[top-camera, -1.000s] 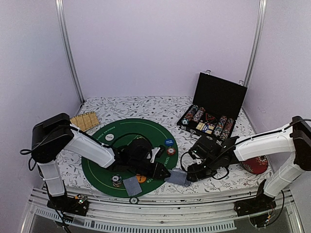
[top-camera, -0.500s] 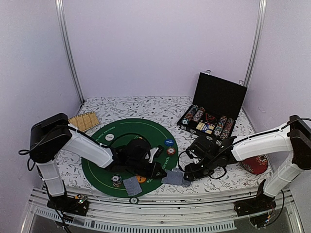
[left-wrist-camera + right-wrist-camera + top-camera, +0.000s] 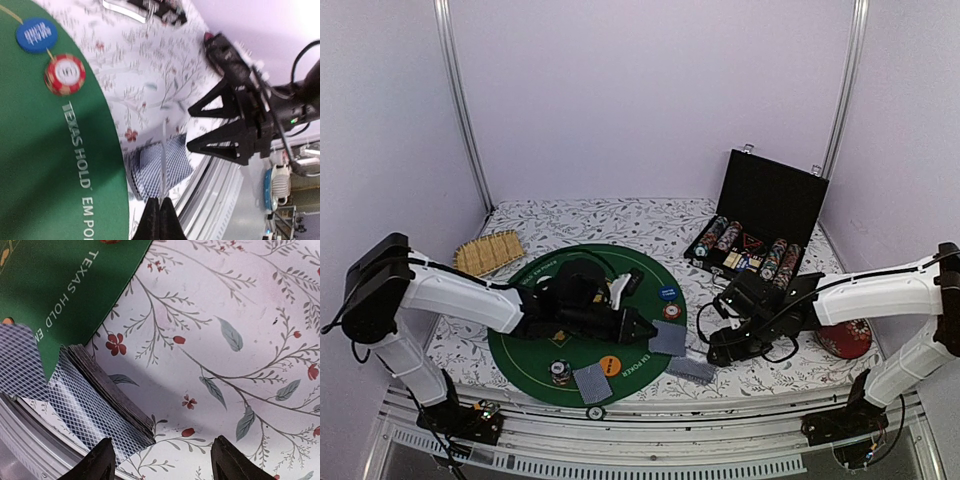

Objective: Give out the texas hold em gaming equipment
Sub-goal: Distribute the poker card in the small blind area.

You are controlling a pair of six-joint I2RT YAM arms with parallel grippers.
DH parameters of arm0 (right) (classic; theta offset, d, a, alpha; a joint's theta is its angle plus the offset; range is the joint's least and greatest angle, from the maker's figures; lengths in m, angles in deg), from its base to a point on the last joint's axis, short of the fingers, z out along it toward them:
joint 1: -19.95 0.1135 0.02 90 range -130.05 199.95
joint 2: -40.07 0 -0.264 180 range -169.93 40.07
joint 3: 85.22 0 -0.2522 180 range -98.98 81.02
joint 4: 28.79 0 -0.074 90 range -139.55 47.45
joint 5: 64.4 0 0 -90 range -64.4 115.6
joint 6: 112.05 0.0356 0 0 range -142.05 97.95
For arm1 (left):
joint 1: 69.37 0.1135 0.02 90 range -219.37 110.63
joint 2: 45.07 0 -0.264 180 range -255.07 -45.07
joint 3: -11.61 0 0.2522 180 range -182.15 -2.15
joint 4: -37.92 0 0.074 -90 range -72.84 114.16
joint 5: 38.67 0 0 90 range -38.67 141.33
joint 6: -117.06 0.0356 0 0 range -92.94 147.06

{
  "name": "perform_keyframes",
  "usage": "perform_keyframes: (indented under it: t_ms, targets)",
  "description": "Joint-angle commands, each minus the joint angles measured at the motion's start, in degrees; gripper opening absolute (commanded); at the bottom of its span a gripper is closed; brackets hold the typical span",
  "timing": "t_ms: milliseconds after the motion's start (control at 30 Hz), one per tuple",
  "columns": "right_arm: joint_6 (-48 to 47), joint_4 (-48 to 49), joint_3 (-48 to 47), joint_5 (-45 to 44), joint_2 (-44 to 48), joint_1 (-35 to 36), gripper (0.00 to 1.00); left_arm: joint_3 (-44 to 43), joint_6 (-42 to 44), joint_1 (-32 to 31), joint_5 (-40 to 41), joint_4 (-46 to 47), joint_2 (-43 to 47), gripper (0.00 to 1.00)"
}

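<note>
My left gripper (image 3: 647, 330) is shut on one blue-grey-backed playing card (image 3: 667, 338), held above the right edge of the green Texas Hold'em mat (image 3: 530, 345). In the left wrist view the card (image 3: 163, 160) shows edge-on between the shut fingertips, over the deck (image 3: 150, 172). The deck (image 3: 692, 368) lies on the floral cloth just right of the mat. My right gripper (image 3: 717, 352) is open and empty beside the deck (image 3: 100, 390). Another card (image 3: 592, 382) lies face down at the mat's front. An orange chip (image 3: 610, 365), a striped chip (image 3: 560, 371), a blue chip (image 3: 668, 293) and a red-striped chip (image 3: 672, 311) lie on the mat.
An open black case (image 3: 775, 200) with rows of chips stands at the back right. A red round disc (image 3: 847, 340) lies at the right, behind my right arm. A bamboo mat (image 3: 492, 250) lies at the back left. The table's front rail (image 3: 620, 440) runs close to the deck.
My left gripper has lifted a card off the deck and drawn back left over the mat. My right gripper has risen slightly, beside the deck.
</note>
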Motion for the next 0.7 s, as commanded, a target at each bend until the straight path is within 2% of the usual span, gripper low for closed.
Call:
perform_keyframes:
  t_ms: [0, 133, 333, 500, 667]
  targets:
    - [-2.0, -2.2, -2.0, -0.2, 4.2, -2.4, 0.68, -1.2, -0.6, 5.1, 2.8, 2.9, 4.4, 0.0]
    - [-4.3, -2.3, -3.4, 0.1, 5.4, -3.2, 0.68, -8.0, -1.8, 9.0, 12.2, 3.6, 0.4, 0.0]
    - [-7.7, -3.6, -7.1, -0.4, 4.7, -4.6, 0.68, -15.8, -13.8, 13.2, 18.1, 11.1, -13.0, 0.0]
    - [-9.8, -4.6, -8.8, -0.5, 4.0, -5.5, 0.68, -23.4, -19.7, 14.5, 23.2, 8.7, -23.4, 0.0]
    - [-10.8, -5.3, -8.8, -0.8, 4.0, -6.3, 0.69, -28.7, -22.4, 15.1, 25.0, 4.3, -29.5, 0.0]
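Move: The playing card is already pinched in my left hand. The small blind chip marking where it goes lies about 17 cm ahead of that hand, 4 cm to its right and 8 cm below. The red 5 chip sits some 11 cm ahead and 4 cm right, the deck about 4 cm back and 8 cm right. From my right hand, the small blind chip is roughly 19 cm ahead and 10 cm left, with the deck 6 cm left and 1 cm back. With my left fingers still shut on the card, I swing it forward about 23 cm, passing left of the red 5 chip and the small blind chip. I arc up some 7 cm, then sink about 10 cm towards the mat beyond them, turning the wrist some 40 degrees counter-clockwise. My right hand, still open, rises and draws forward away from the deck. ##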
